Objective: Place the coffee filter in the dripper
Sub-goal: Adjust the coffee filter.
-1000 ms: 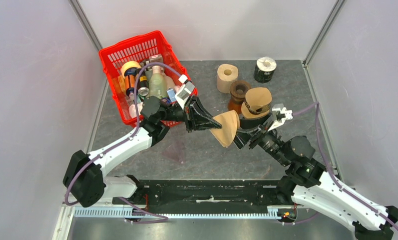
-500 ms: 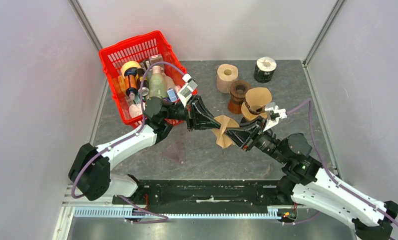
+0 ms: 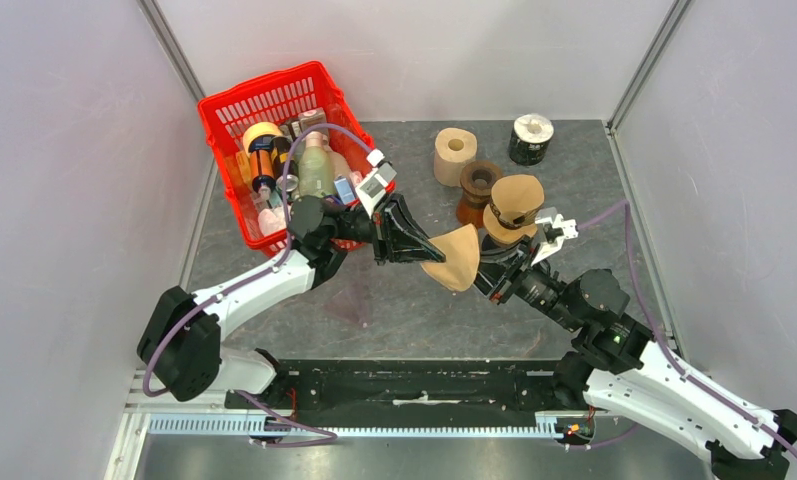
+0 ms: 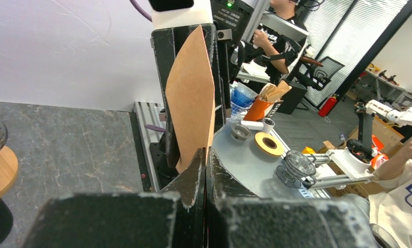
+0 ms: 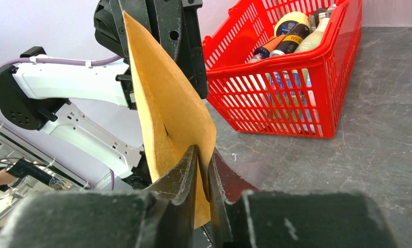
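A brown paper coffee filter [image 3: 457, 255] hangs above the middle of the table between both arms. My left gripper [image 3: 429, 252] is shut on its left corner; in the left wrist view the filter [image 4: 191, 93] stands up from the closed tips [image 4: 206, 151]. My right gripper [image 3: 479, 268] pinches the filter's opposite edge. In the right wrist view its jaws [image 5: 203, 155] are closed on the paper [image 5: 162, 98], which runs between them. The dark brown dripper [image 3: 478, 182] stands on the table behind, apart from both grippers.
A red basket [image 3: 232, 104] of bottles and cans sits at the back left, close behind the left arm. Beside the dripper are a stack of brown filters [image 3: 517, 192], a paper roll [image 3: 454, 153] and a black can [image 3: 530, 138]. White walls close in both sides.
The right gripper has closed from wide open onto the filter's edge. The filter, seen folded narrow half a second ago, now faces flat again. The left gripper has stayed shut on it.
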`<state>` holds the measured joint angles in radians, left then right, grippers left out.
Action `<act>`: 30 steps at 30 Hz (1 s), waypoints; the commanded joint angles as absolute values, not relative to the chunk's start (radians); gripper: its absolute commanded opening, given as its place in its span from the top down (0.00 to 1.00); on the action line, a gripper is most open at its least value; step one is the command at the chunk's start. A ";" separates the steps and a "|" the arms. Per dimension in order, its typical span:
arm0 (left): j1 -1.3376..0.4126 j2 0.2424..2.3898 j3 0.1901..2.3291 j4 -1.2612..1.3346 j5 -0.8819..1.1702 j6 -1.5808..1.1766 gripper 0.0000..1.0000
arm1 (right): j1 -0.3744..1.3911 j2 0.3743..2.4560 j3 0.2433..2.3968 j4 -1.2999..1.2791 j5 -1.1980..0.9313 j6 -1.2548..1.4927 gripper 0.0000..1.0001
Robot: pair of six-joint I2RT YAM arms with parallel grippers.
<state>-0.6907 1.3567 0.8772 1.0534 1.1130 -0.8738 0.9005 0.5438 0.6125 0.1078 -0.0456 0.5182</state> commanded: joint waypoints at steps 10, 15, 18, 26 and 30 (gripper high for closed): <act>-0.694 1.430 0.923 1.249 1.175 -1.061 0.97 | 0.897 0.601 0.713 0.138 -0.181 0.477 1.00; -0.688 1.416 0.937 1.121 1.162 -0.984 0.69 | 0.897 0.583 0.735 0.034 -0.075 0.484 1.00; -0.687 1.375 0.946 0.886 1.098 -0.821 0.18 | 0.897 0.567 0.749 -0.048 -0.008 0.503 1.00; -0.690 1.212 0.990 0.220 0.564 -0.374 0.15 | 0.897 0.629 0.897 -0.354 0.216 0.552 1.00; -0.693 1.176 0.994 0.134 0.443 -0.330 0.14 | 0.897 0.758 0.988 -0.482 0.313 0.582 1.00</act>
<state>-0.6910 1.2217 0.9520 0.3355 0.6769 -0.4915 0.8948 0.6498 0.8970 -0.3145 0.1738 0.5404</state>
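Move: From the right hand, whose fingers are partly open around the coffee filter's near edge, the filter's middle lies about 4 cm left and 1 cm ahead, at its height. The left hand still pinches it, its middle roughly 3 cm to that hand's right and level. From the right hand, the brown dripper stands some 22 cm ahead and 4 cm right, the filled wooden dripper about 15 cm ahead and 9 cm right, both around 13 cm lower. The right fingers shut on the edge of the coffee filter while edging a centimetre or so left, and only then do the left fingers spread wide and let go. The right hand next draws its pinched filter about 4 cm right and nearly as far forward, tilting and turning clockwise. The open left hand quickens forward some 7 cm past the filter's left side, sinking slightly and swinging about 30 degrees counter-clockwise. ##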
